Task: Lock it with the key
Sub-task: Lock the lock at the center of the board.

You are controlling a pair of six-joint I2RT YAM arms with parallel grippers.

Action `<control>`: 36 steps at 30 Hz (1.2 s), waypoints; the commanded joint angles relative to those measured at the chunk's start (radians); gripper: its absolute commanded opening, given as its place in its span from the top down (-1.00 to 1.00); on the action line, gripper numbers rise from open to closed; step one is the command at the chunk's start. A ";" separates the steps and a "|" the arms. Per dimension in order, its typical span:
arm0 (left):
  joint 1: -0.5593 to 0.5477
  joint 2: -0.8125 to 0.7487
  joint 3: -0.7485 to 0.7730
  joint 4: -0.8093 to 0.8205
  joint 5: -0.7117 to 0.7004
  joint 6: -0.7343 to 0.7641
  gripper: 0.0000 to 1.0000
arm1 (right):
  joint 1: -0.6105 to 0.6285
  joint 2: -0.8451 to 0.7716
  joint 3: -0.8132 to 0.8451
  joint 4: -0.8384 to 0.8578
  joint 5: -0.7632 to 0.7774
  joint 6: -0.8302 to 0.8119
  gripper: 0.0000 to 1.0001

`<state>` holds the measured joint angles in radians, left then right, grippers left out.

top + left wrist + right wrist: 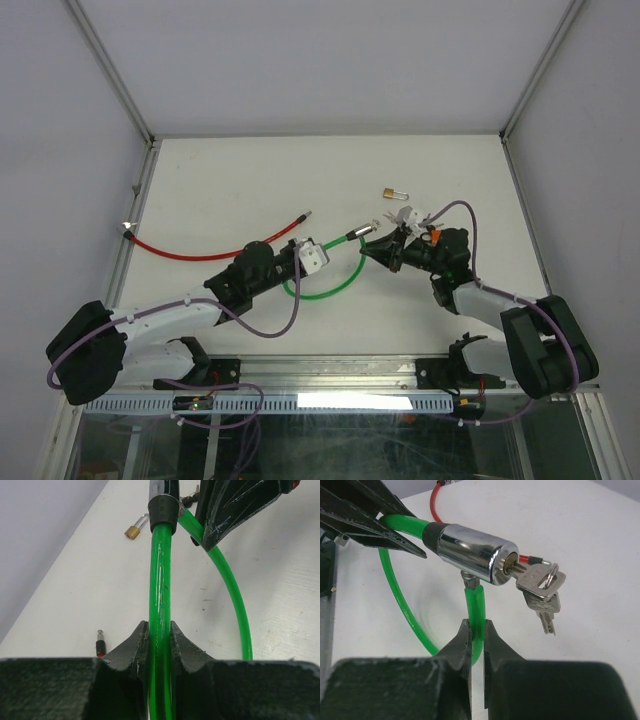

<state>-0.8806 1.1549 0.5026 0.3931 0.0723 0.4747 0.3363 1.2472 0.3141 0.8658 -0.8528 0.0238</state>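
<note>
A green cable lock (330, 290) loops on the white table between my two arms. Its chrome cylinder (470, 552) is lifted off the table, and a key (536, 577) sits in its keyhole with spare keys (543, 609) hanging from the ring. My left gripper (159, 626) is shut on the green cable (161, 580) just behind the cylinder (163, 497). My right gripper (477, 624) is shut on the cable's other end (474, 605), whose metal pin enters the cylinder's side. In the top view the cylinder (364, 233) lies between both grippers.
A small brass padlock (393, 192) lies behind the cylinder, also in the left wrist view (133, 530). A red cable (190, 250) runs across the left of the table, its tip (100, 643) near my left fingers. The metal frame posts (140, 190) border the table.
</note>
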 commanded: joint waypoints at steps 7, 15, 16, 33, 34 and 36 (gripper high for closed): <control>-0.049 -0.023 -0.030 0.077 0.035 0.129 1.00 | -0.019 -0.040 0.013 0.172 -0.010 -0.237 1.00; -0.049 0.032 -0.072 0.083 -0.008 0.139 1.00 | -0.041 -0.052 0.060 -0.049 -0.078 -0.342 1.00; -0.049 0.037 -0.072 0.082 -0.014 0.138 1.00 | -0.044 -0.055 0.069 -0.082 -0.087 -0.357 1.00; -0.040 0.094 -0.024 0.030 -0.091 0.097 1.00 | -0.112 -0.121 0.236 -0.802 -0.300 -0.871 0.28; -0.040 0.094 -0.024 0.029 -0.093 0.095 1.00 | -0.122 -0.122 0.257 -0.869 -0.312 -0.925 0.23; -0.040 0.095 -0.024 0.029 -0.092 0.093 1.00 | -0.140 -0.118 0.306 -1.039 -0.330 -1.065 0.18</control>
<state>-0.9112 1.2335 0.4782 0.5163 -0.0116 0.5797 0.2283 1.1538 0.5167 0.1513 -1.1019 -0.7475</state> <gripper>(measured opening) 0.151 0.389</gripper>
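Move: The lock barrel, its green cable end already plugged in, sits about 3 cm ahead of the right hand and 3 cm above it, while that hand still pinches the plugged end. The keys in the barrel are some 5 cm ahead, 3 cm right and 3 cm up; the brass padlock lies roughly 12 cm ahead, 8 cm right and 14 cm below. From the left hand, gripping the cable, the barrel is about 3 cm ahead, 8 cm right and 2 cm up. Both hands bob up 2 cm and down; the right fingers open, releasing the cable, easing 2 cm right, turning counter-clockwise. ##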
